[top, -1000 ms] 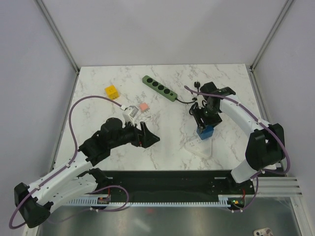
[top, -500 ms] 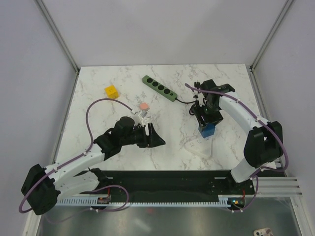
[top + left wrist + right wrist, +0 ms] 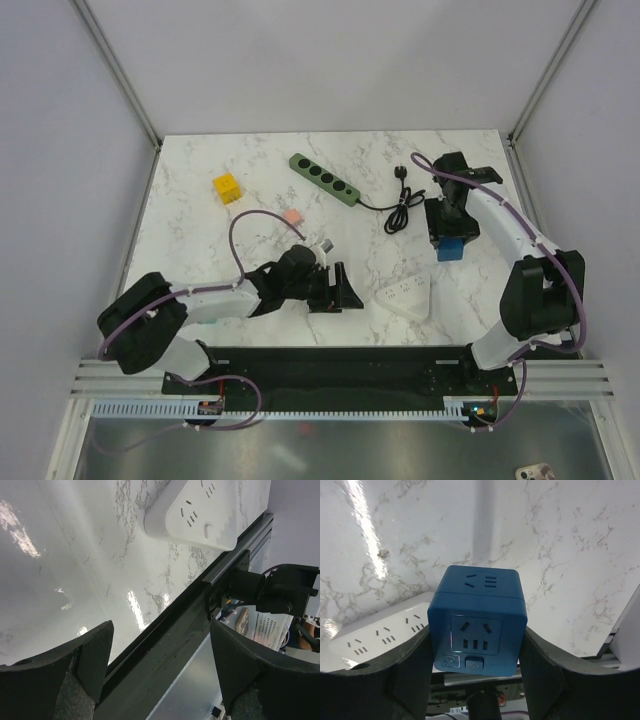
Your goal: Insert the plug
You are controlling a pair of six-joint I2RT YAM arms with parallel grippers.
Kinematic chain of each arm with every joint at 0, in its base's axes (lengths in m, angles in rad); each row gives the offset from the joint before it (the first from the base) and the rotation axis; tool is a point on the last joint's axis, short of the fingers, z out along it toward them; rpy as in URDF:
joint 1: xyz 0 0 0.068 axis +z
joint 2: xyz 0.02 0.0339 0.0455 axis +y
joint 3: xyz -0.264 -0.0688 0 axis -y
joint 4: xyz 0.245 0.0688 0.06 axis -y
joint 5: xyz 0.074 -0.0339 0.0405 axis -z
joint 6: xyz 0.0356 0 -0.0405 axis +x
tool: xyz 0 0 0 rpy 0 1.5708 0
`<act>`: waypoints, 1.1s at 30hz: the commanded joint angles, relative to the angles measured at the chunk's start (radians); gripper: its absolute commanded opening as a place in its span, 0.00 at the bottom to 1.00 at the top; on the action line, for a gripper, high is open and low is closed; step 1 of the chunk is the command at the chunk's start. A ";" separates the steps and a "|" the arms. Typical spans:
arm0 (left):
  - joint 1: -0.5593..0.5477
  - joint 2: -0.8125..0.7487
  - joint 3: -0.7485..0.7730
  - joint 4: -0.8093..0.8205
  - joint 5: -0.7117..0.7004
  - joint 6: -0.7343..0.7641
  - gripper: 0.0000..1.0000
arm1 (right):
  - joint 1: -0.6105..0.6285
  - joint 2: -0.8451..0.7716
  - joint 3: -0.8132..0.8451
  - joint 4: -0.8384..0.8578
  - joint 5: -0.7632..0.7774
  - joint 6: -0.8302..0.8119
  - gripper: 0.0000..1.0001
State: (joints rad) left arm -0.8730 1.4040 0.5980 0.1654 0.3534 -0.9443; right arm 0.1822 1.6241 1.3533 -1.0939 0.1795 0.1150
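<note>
The black plug [image 3: 402,172] lies at the back of the marble table, its coiled cable [image 3: 402,212] running to a green power strip [image 3: 324,179]. To the right of the coil, my right gripper [image 3: 445,235] is shut on a blue cube socket [image 3: 452,248]. The right wrist view shows the cube [image 3: 477,625] clamped between both fingers, its outlet face towards the camera. My left gripper [image 3: 340,290] is open and holds nothing. It sits low near the front edge, just left of a white power strip [image 3: 405,297]. In the left wrist view that strip [image 3: 192,512] lies ahead of the spread fingers [image 3: 95,650].
A yellow block [image 3: 227,186] and a small pink block [image 3: 291,216] lie at the back left. The black front rail [image 3: 170,630] runs near my left gripper. The white strip [image 3: 380,630] also shows below and left of the held cube.
My right gripper has carried the blue cube away from the white strip, back and to the right, uncovering the plug and coil. My left arm has swung right and forward towards the white strip.
</note>
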 commanded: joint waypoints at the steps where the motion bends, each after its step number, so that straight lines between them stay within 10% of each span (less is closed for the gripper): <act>1: -0.032 0.088 0.052 0.187 0.006 -0.120 0.85 | 0.002 -0.101 0.035 0.109 -0.032 0.086 0.00; 12: -0.060 0.418 0.232 0.233 -0.010 -0.143 0.81 | -0.003 -0.240 -0.003 0.207 -0.081 0.118 0.00; 21: -0.075 0.472 0.279 0.192 -0.014 -0.133 0.74 | -0.003 -0.417 -0.337 0.211 0.186 0.489 0.00; 33: -0.075 0.441 0.278 0.169 0.002 -0.086 0.55 | 0.029 -0.431 -0.542 0.201 -0.038 0.572 0.00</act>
State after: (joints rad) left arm -0.9428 1.8561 0.8558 0.3347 0.3431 -1.0576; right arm 0.1905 1.2522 0.8272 -0.9253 0.2153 0.6300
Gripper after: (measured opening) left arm 0.567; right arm 0.676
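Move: The white power strip's middle lies about 15 cm to the left hand's right, 4 cm ahead and 7 cm below; the held blue cube is some 26 cm right of that hand, 13 cm ahead and nearly level. From the right hand, the strip is about 8 cm back, 10 cm left and 10 cm below, with the black cable coil roughly 14 cm ahead, 12 cm left and 11 cm below. Left hand reaches 8 cm right towards white strip, narrowing; right lifts held cube, then swings back and down. ##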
